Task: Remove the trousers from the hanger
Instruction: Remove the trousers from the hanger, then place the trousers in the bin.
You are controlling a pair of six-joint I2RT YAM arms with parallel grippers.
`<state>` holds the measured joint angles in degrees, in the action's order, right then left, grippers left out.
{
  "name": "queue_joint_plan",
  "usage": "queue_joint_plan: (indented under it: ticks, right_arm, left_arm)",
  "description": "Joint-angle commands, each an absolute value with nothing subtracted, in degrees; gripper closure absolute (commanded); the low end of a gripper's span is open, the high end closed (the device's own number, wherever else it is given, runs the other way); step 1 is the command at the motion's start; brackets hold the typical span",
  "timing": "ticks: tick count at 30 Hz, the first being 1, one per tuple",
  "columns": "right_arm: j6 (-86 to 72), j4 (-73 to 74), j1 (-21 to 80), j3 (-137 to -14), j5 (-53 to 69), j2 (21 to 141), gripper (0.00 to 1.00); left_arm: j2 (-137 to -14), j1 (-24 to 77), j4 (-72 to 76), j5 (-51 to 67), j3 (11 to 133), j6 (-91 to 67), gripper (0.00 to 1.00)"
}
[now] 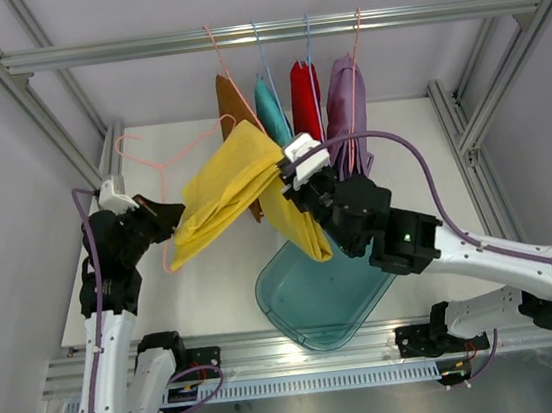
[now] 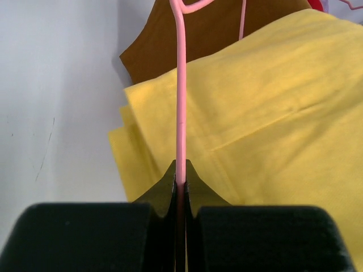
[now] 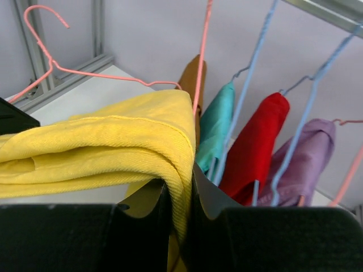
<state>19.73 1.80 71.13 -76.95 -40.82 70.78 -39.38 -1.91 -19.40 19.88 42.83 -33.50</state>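
Observation:
The yellow trousers [image 1: 228, 187] hang folded over a pink wire hanger [image 1: 162, 170] that is off the rail and tilted over the table. My left gripper [image 1: 161, 215] is shut on the hanger's wire [image 2: 181, 113], with the yellow cloth [image 2: 266, 113] just beyond my fingertips. My right gripper [image 1: 287, 170] is shut on the trousers' folded edge [image 3: 113, 136], cloth pinched between its jaws [image 3: 181, 187]. The brown [image 1: 232, 96], teal [image 1: 268, 102], red [image 1: 304, 87] and lilac [image 1: 343, 97] trousers hang on hangers from the rail [image 1: 136, 48].
A translucent teal tub [image 1: 318, 302] lies on the white table below my right arm. Aluminium frame posts [image 1: 477, 121] stand at both sides. The hanging trousers sit close behind my right gripper, teal [image 3: 218, 124] nearest.

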Motion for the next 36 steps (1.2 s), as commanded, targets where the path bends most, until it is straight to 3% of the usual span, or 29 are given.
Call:
queue_joint_plan:
  ticks: [1, 12, 27, 36]
  right_arm:
    - [21.8, -3.4, 70.4, -81.0, -46.7, 62.8, 1.0]
    - [19.5, 1.9, 68.2, -73.9, -49.7, 51.9, 1.0]
    - [5.5, 6.9, 62.1, -51.9, -48.4, 38.9, 1.0]
    - [4.1, 8.1, 58.9, -48.8, -47.0, 35.0, 1.0]
  left_arm:
    - [-39.2, -2.8, -16.5, 18.8, 43.5, -32.4, 0.99]
    - [-39.3, -2.9, -16.8, 18.6, 43.8, -31.9, 1.0]
    - [-40.2, -2.8, -16.9, 20.3, 44.1, -31.7, 0.99]
    - [-40.4, -2.9, -16.6, 21.3, 44.0, -31.9, 0.99]
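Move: My right hand still pinches the yellow trousers, which lie over the hanger; the hanger's middle is about 17 cm to its left, 7 cm ahead and some 8 cm lower. The brown trousers hang 15 cm ahead and 8 cm left of that hand, the purple ones 16 cm ahead and 12 cm right, while the basket lies 5 cm back, 10 cm right and some 38 cm down. From my left hand, the yellow trousers' middle is 12 cm right, 4 cm ahead and 8 cm higher. I pull the yellow trousers off the hanger with my right hand, sweeping about 18 cm to the right in front of the hanging clothes. I rise nearly 5 cm at first, then sink to some 10 cm below where I began, swinging the fingers about 15 degrees clockwise and tipping them slightly down, grip kept. My left hand stays put and keeps hold of the hanger. ##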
